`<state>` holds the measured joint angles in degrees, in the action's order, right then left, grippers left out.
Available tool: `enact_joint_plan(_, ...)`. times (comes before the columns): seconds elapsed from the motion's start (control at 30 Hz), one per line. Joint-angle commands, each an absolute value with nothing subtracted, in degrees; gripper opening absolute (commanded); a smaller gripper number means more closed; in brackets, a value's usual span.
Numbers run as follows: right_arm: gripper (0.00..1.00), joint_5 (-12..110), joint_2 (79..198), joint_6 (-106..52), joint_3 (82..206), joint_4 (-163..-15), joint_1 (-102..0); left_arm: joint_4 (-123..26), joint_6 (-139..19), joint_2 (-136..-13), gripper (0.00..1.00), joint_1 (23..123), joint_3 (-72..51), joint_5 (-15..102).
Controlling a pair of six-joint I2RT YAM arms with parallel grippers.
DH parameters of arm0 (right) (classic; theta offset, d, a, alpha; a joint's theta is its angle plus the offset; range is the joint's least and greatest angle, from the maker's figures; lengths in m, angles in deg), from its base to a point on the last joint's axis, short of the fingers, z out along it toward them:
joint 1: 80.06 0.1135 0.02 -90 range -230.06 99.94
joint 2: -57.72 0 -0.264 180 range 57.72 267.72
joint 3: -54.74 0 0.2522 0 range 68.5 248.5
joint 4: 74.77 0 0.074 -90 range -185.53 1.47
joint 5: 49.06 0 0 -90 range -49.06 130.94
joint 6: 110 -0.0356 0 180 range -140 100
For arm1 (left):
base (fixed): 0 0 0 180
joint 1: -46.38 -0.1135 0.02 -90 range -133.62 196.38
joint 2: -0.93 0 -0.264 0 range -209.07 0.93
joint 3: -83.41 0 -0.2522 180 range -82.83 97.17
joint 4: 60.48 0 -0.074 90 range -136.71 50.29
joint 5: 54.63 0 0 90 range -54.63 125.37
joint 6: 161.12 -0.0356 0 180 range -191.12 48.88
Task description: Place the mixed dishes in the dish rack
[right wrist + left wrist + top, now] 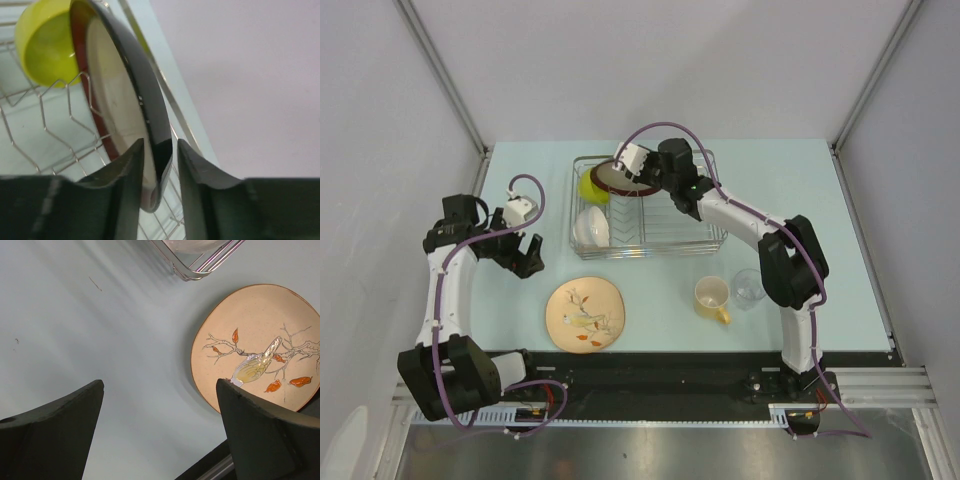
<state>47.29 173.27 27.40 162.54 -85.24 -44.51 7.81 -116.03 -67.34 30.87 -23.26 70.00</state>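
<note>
The dish rack [712,240] stands at the back middle of the table. In it are a lime-green bowl [592,187] and a white bowl [590,229]. The dark-red-rimmed plate [115,100] stands on edge in the rack next to the lime-green bowl [45,50]. My right gripper [160,150] straddles its rim with the jaws slightly apart; a gap shows beside the right finger. My left gripper [160,390] hangs wide open over bare table, left of the leafy-pattern plate [260,345]. The yellow mug [712,297] and clear glass [749,288] sit in front of the rack.
The leafy plate [585,314] lies flat near the front edge, between the arm bases. A rack corner [200,267] shows at the top of the left wrist view. Grey walls close in the table on three sides.
</note>
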Motion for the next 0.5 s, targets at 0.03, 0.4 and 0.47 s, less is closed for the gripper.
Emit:
enact_joint_plan(0.03, 0.59, 42.6, 173.6, 23.4, 165.0, -74.1, -44.3, 6.8, -116.2, -66.3, 0.99, 30.5, -23.8, 70.4)
enact_joint_plan(0.4, 0.8, 37.8, 171.8, 19.6, 163.7, -71.7, -44.1, 7.1, -116.6, -65.6, 1.0, 30.5, -23.9, 70.1)
enact_joint_plan(0.47, 0.83, 36.0, 169.4, 18.2, 162.9, -72.4, -43.5, 7.6, -117.3, -65.5, 1.0, 30.6, -24.0, 70.3)
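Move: The right hand has the brown-rimmed plate's near rim between its slightly parted fingers; the plate's middle lies about 3 cm ahead, 7 cm left and 3 cm below. Of its rack neighbours, the green bowl is about 12 cm to the hand's left, level fore and aft, 8 cm lower; the white bowl is 12 cm left, 12 cm back, 9 cm lower. From the idle left hand, the brown-rimmed plate lies roughly 24 cm ahead and 22 cm right, at much its height. The right hand lets go of the brown-rimmed plate's rim, its fingers spreading from about a third open to some four fifths. It rises about 3.5 cm and works 2 cm forward while doing so, rolling its left side up some 10 degrees and swinging slightly clockwise, then eases off just above the rack's far edge. ##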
